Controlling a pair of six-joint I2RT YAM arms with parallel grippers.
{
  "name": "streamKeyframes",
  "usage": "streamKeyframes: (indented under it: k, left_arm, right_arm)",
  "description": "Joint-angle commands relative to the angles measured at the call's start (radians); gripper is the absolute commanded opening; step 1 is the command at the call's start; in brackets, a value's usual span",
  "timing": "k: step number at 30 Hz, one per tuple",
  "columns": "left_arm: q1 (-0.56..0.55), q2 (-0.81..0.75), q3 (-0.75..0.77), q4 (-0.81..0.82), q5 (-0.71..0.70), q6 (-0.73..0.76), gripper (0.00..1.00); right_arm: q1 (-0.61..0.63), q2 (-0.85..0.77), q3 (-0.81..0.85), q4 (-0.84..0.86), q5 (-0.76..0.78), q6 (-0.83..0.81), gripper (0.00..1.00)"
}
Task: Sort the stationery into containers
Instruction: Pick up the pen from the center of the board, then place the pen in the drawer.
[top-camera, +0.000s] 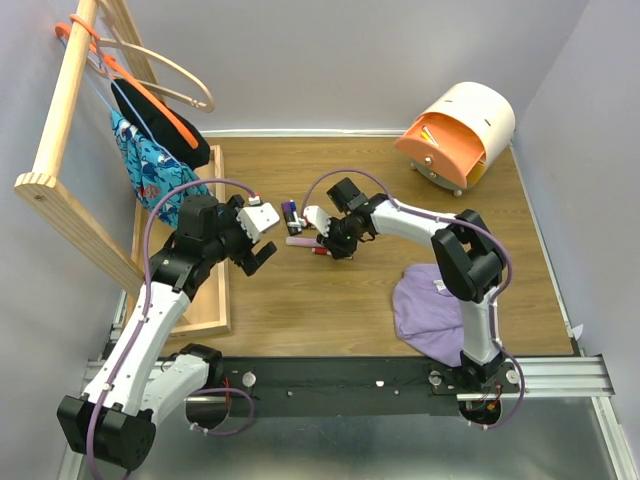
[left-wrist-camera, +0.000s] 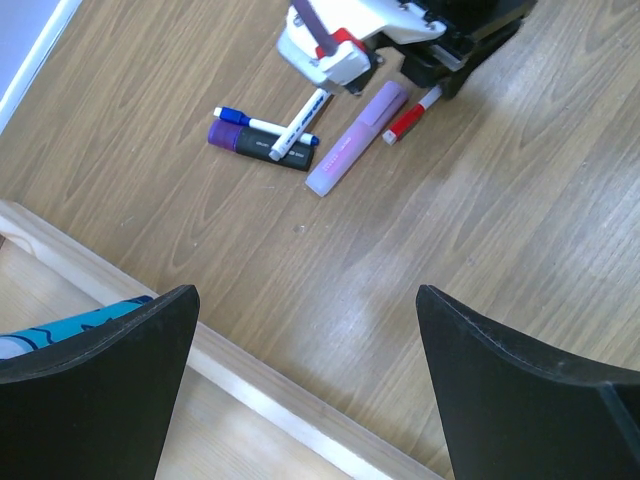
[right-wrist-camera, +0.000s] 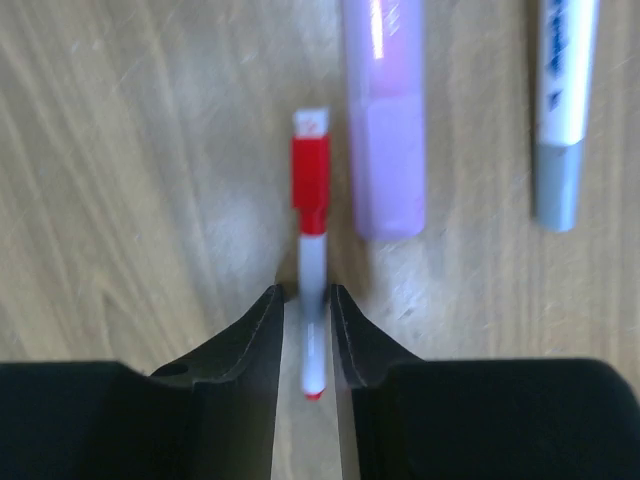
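A thin white pen with a red cap (right-wrist-camera: 311, 180) lies flat on the wooden table. My right gripper (right-wrist-camera: 308, 295) straddles its tail end, jaws narrowly apart, with a sliver of gap on the left side. Right beside it lies the pale pink bar (right-wrist-camera: 385, 120), then a white pen with a grey end (right-wrist-camera: 560, 100). In the left wrist view the same group shows: red-capped pen (left-wrist-camera: 408, 118), bar (left-wrist-camera: 355, 140), white-and-blue pen (left-wrist-camera: 295, 135) across a purple-and-black marker (left-wrist-camera: 255, 142). My left gripper (left-wrist-camera: 305, 390) hangs wide open and empty over the tray's edge. The cream drawer unit (top-camera: 460, 135) has its orange drawer (top-camera: 435, 150) pulled out.
A long wooden tray (top-camera: 205, 300) lies along the table's left side under my left arm. A wooden rack (top-camera: 70, 120) with hangers and a blue patterned cloth leans at far left. A purple cloth (top-camera: 425, 305) lies by the right arm's base.
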Motion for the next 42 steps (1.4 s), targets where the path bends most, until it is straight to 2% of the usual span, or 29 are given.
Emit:
streamKeyframes:
  k: [1,2,3,6,9,13,17,19,25,27,35,40,42]
  left_arm:
    - [0.009,0.008,0.012,0.017,0.041,-0.020,0.99]
    - [0.009,0.016,0.011,0.020,0.045,-0.025,0.99]
    - [0.009,0.019,0.005,0.026,0.045,-0.023,0.99]
    - [0.009,0.031,0.005,0.037,0.043,-0.023,0.99]
    - [0.009,0.042,0.009,0.037,0.057,-0.020,0.99]
    - [0.009,0.054,0.006,0.065,0.077,-0.040,0.99]
    - [0.006,0.063,-0.006,0.095,0.100,-0.071,0.99]
    - [0.000,0.071,-0.014,0.108,0.078,-0.077,0.99]
    - [-0.048,0.102,0.008,0.091,0.063,-0.056,0.99]
    - [-0.062,0.109,0.014,0.088,0.063,-0.056,0.99]
    - [-0.068,0.108,0.006,0.109,0.060,-0.066,0.99]
    - [-0.068,0.106,0.014,0.080,0.054,-0.036,0.99]
    - [-0.077,0.111,0.012,0.081,0.042,0.001,0.99]
  right_arm:
    - [0.005,0.101,0.080,-0.041,-0.018,0.008,0.22]
    - [0.005,0.107,0.081,-0.054,-0.021,0.001,0.19]
    - [0.006,0.107,0.078,-0.063,-0.020,-0.016,0.10]
    - [0.005,0.038,0.035,-0.089,-0.009,-0.044,0.01]
    - [-0.015,-0.119,0.001,-0.162,-0.027,-0.074,0.01]
    - [-0.127,-0.313,0.048,-0.340,-0.127,-0.133,0.00]
    - [-0.254,-0.414,0.126,-0.310,-0.156,-0.105,0.01]
    - [-0.331,-0.431,0.165,-0.202,-0.135,-0.029,0.01]
    - [-0.494,-0.395,0.275,0.055,-0.052,0.161,0.01]
    - [-0.520,-0.358,0.350,0.077,-0.043,0.195,0.01]
    - [-0.587,-0.289,0.418,0.107,0.016,0.122,0.00]
    - [-0.594,-0.230,0.443,0.077,0.107,0.047,0.01]
    - [-0.594,-0.213,0.452,0.060,0.149,0.041,0.04]
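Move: The red-capped pen lies practically between the right hand's fingers, its middle about 2 cm to the left, level fore and aft, and 1 cm below. The purple highlighter is roughly 8 cm left and 3 cm farther out, the white marker about 7 cm left and 6 cm out. The open orange tray is some 22 cm ahead, 25 cm right and 10 cm above. For the left hand the pen is about 6 cm ahead, 14 cm right, 20 cm below. Nudging about 1 cm forward and left, the right hand shuts its part-open fingers on the pen's white barrel, then swings up some 30 cm while sweeping about 20 cm each forward and right to above the orange tray, turning clockwise and tipping its fingers outward as it keeps the pen pinched. The left hand, wide open, drifts about 3 cm right and slightly down towards the highlighter. ##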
